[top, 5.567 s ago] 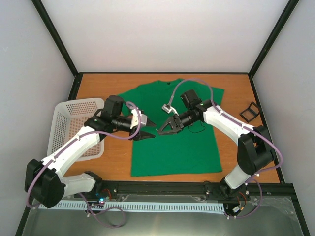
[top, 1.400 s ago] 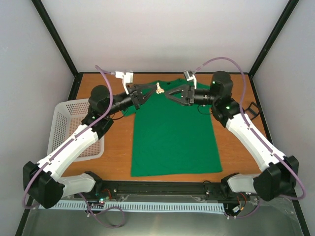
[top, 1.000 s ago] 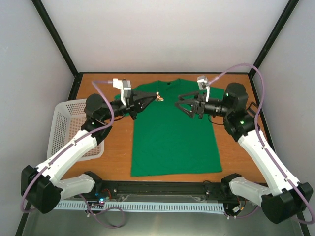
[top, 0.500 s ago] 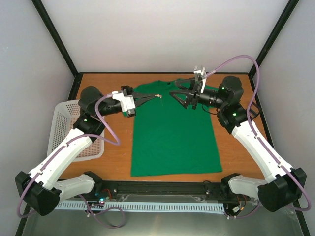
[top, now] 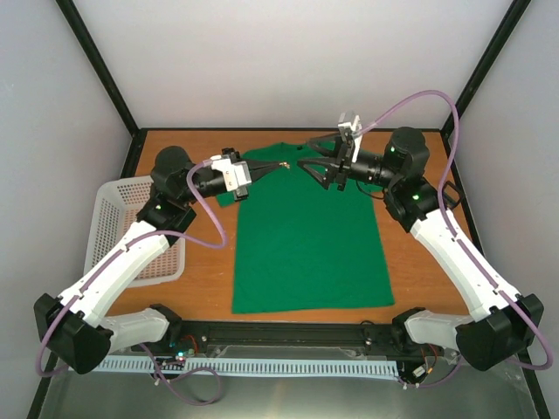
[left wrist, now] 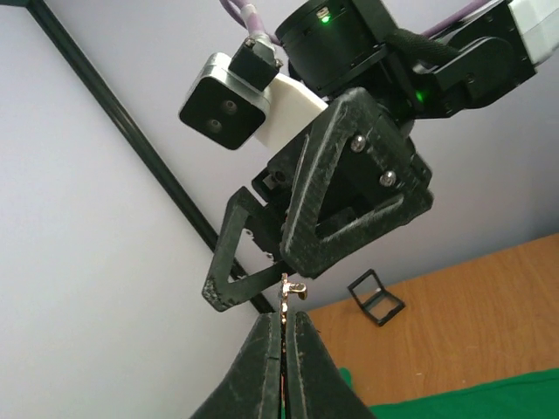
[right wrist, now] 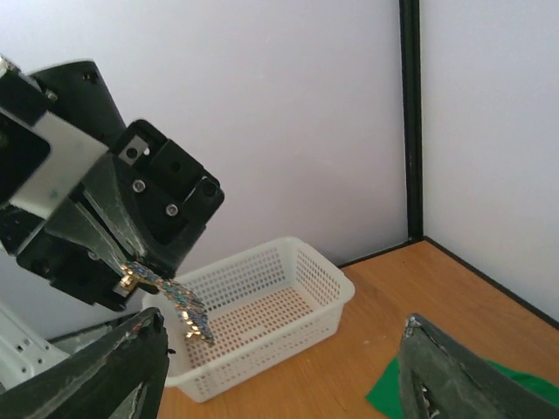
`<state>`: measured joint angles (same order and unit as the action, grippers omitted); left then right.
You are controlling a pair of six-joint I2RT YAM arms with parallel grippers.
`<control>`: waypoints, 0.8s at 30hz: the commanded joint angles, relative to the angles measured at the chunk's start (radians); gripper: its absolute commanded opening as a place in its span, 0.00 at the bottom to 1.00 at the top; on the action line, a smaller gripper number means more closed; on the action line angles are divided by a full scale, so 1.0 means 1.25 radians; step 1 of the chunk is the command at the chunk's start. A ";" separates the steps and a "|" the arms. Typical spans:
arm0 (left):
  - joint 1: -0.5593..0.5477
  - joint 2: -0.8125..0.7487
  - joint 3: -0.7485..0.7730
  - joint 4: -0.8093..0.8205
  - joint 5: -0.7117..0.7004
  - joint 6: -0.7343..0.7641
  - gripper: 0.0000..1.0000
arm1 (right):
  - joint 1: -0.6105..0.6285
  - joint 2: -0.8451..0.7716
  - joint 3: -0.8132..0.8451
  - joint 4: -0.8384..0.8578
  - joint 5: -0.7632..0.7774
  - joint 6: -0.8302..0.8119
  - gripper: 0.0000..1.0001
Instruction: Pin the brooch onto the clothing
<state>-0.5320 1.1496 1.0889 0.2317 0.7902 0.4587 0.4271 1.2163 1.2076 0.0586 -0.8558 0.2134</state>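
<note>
The green T-shirt (top: 310, 236) lies flat on the wooden table. My left gripper (top: 272, 165) is raised above the shirt's collar area and is shut on the small glittery brooch (top: 282, 163). In the left wrist view the fingers (left wrist: 262, 349) pinch the brooch (left wrist: 286, 295) edge-on, its tip sticking out above them. My right gripper (top: 314, 168) is open and empty and faces the left one a short gap away. In the right wrist view the brooch (right wrist: 175, 305) hangs from the left gripper (right wrist: 131, 236), just beside my own left fingertip (right wrist: 122, 367).
A white mesh basket (top: 122, 231) stands at the table's left edge; it also shows in the right wrist view (right wrist: 262, 323). A small black square frame box (top: 444, 197) lies at the right edge, and it shows in the left wrist view (left wrist: 377, 298). Black frame posts stand at the back corners.
Both arms have lifted off the shirt's middle and moved to the collar end. The left gripper keeps the brooch; the right gripper is now slightly farther from it, still open.
</note>
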 commanded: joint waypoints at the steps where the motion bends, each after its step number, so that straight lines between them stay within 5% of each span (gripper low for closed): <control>1: 0.003 -0.005 0.026 -0.014 0.069 -0.059 0.01 | -0.005 -0.009 0.041 -0.122 -0.026 -0.161 0.66; 8: 0.007 0.019 0.094 -0.218 0.133 0.033 0.01 | 0.003 0.038 0.106 -0.278 -0.208 -0.342 0.38; 24: 0.007 0.070 0.167 -0.378 0.122 0.138 0.01 | 0.038 0.084 0.155 -0.418 -0.206 -0.484 0.25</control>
<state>-0.5278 1.2293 1.2503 -0.2008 0.9249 0.5911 0.4610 1.3037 1.3735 -0.4423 -1.1141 -0.3550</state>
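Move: The brooch is already pinched at the left hand's fingertips, sticking out about 1 cm to their right and level with them. From the open right hand it lies some 4 cm to the left and 3 cm back, at about the same height. The clothing is spread well below, some 40 cm down; its middle is roughly 11 cm ahead and 8 cm right of the left hand, 8 cm ahead and 2 cm right of the right. Back and down, then slightly left, the right hand comes about 6 cm in all towards the brooch, swinging counter-clockwise some 20 degrees with its tips dipping. Its fingers narrow from wide to about a quarter open around the brooch's free end, without gripping yet. The left hand keeps its pinch and sinks nearly 4 cm, easing slightly back and right, with its tips dipping too. ##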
